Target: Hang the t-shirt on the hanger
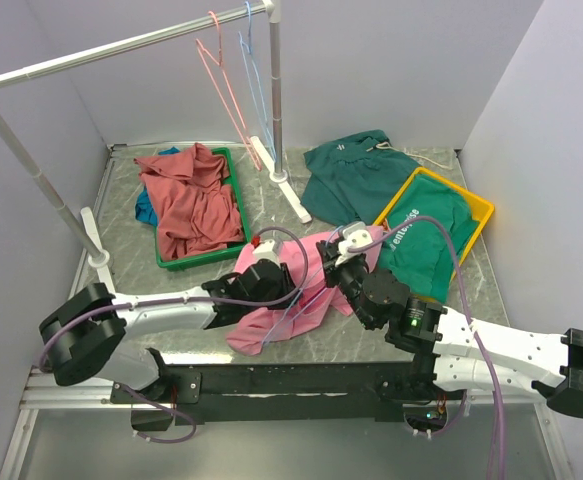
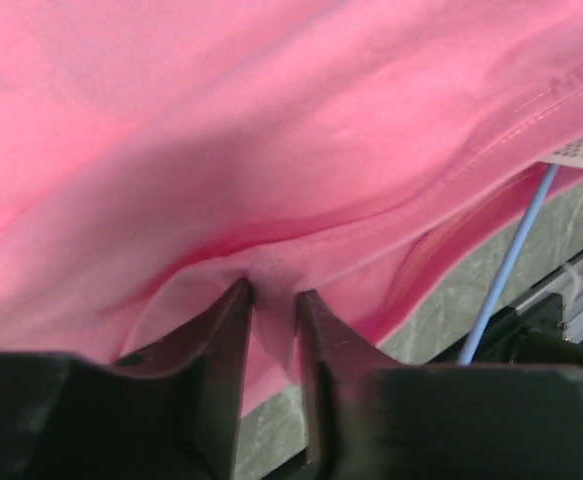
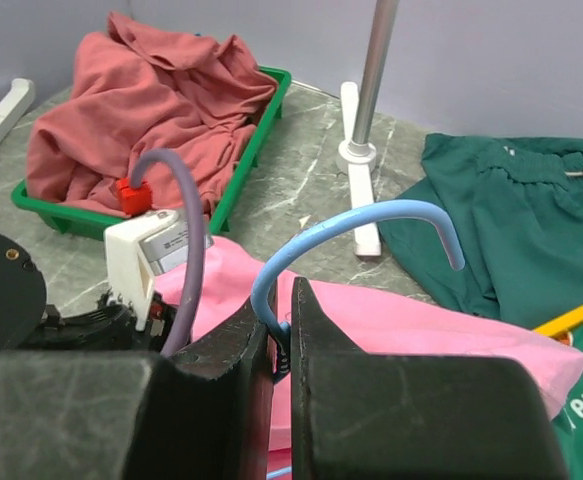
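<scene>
The bright pink t-shirt [image 1: 271, 325] lies bunched at the table's near middle, between my two arms. My left gripper [image 1: 289, 285] is at its left side. In the left wrist view the gripper [image 2: 274, 292] is closing on a puckered fold of the t-shirt [image 2: 271, 120]. My right gripper [image 1: 339, 262] is at the shirt's top right edge. In the right wrist view it [image 3: 281, 305] is shut on the neck of the light-blue hanger [image 3: 371, 213], with the hook arching up over the t-shirt [image 3: 421, 330]. The hanger's wires run over the cloth, in plain sight.
A green tray [image 1: 171, 263] at the back left holds a brick-red shirt [image 1: 186, 200]. A yellow tray [image 1: 476, 205] on the right holds a green printed shirt [image 1: 426, 235], with another green garment [image 1: 356, 170] behind. The rack pole [image 1: 276, 90] carries a pink hanger [image 1: 216, 70] and a blue one [image 1: 254, 80].
</scene>
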Controlling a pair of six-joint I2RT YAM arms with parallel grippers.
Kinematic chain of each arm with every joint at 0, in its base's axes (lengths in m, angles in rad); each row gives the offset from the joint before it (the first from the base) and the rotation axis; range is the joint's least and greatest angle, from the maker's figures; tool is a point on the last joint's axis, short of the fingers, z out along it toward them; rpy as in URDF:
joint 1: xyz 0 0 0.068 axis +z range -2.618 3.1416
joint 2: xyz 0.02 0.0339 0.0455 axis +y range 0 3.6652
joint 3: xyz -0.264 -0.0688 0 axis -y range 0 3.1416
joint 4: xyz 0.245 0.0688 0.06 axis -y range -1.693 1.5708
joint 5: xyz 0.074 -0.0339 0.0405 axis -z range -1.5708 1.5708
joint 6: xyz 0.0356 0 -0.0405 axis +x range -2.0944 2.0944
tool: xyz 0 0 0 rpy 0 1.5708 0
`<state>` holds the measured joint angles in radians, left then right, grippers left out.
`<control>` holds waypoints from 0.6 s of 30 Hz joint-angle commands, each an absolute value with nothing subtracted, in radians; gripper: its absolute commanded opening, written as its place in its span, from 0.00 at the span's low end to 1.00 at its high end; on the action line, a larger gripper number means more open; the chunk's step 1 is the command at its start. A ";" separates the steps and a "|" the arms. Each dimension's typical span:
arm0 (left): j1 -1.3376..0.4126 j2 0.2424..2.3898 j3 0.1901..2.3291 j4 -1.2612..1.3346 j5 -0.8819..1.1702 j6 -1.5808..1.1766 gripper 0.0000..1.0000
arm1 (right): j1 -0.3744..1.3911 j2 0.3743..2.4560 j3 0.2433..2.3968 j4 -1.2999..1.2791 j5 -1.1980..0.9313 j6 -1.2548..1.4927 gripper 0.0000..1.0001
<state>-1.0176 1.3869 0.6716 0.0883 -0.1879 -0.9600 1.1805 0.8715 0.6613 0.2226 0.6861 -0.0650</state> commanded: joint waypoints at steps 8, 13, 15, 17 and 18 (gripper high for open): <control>-1.017 1.185 0.586 0.086 -0.314 -1.028 0.01 | 1.186 0.903 0.729 0.273 0.928 -0.098 0.00; -1.017 0.992 0.548 0.015 -0.353 -1.048 0.01 | 1.183 0.963 0.797 0.322 1.055 -0.184 0.00; -1.017 0.939 0.552 -0.040 -0.362 -1.040 0.01 | 1.174 0.999 0.822 0.354 1.095 -0.216 0.00; -1.017 0.875 0.563 -0.086 -0.370 -1.032 0.01 | 1.158 1.026 0.865 0.353 1.121 -0.233 0.00; -1.019 0.856 0.578 -0.134 -0.377 -1.028 0.01 | 1.143 1.034 0.885 0.336 1.123 -0.226 0.00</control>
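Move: The t-shirt's open edge lies right between the left hand's half-closed fingers, about 1 cm below. The neck of the blue hanger, still in the right hand, is roughly 8 cm to the left hand's right, 4 cm farther out and 19 cm higher. From the right hand that shirt edge is about 8 cm left, 4 cm back and 20 cm below, and the yellow basket some 24 cm right, 9 cm ahead. Left fingers pinch the t-shirt's edge, lifting it about 8 cm and leftward; right hand moves hanger forward-right, turning clockwise. ##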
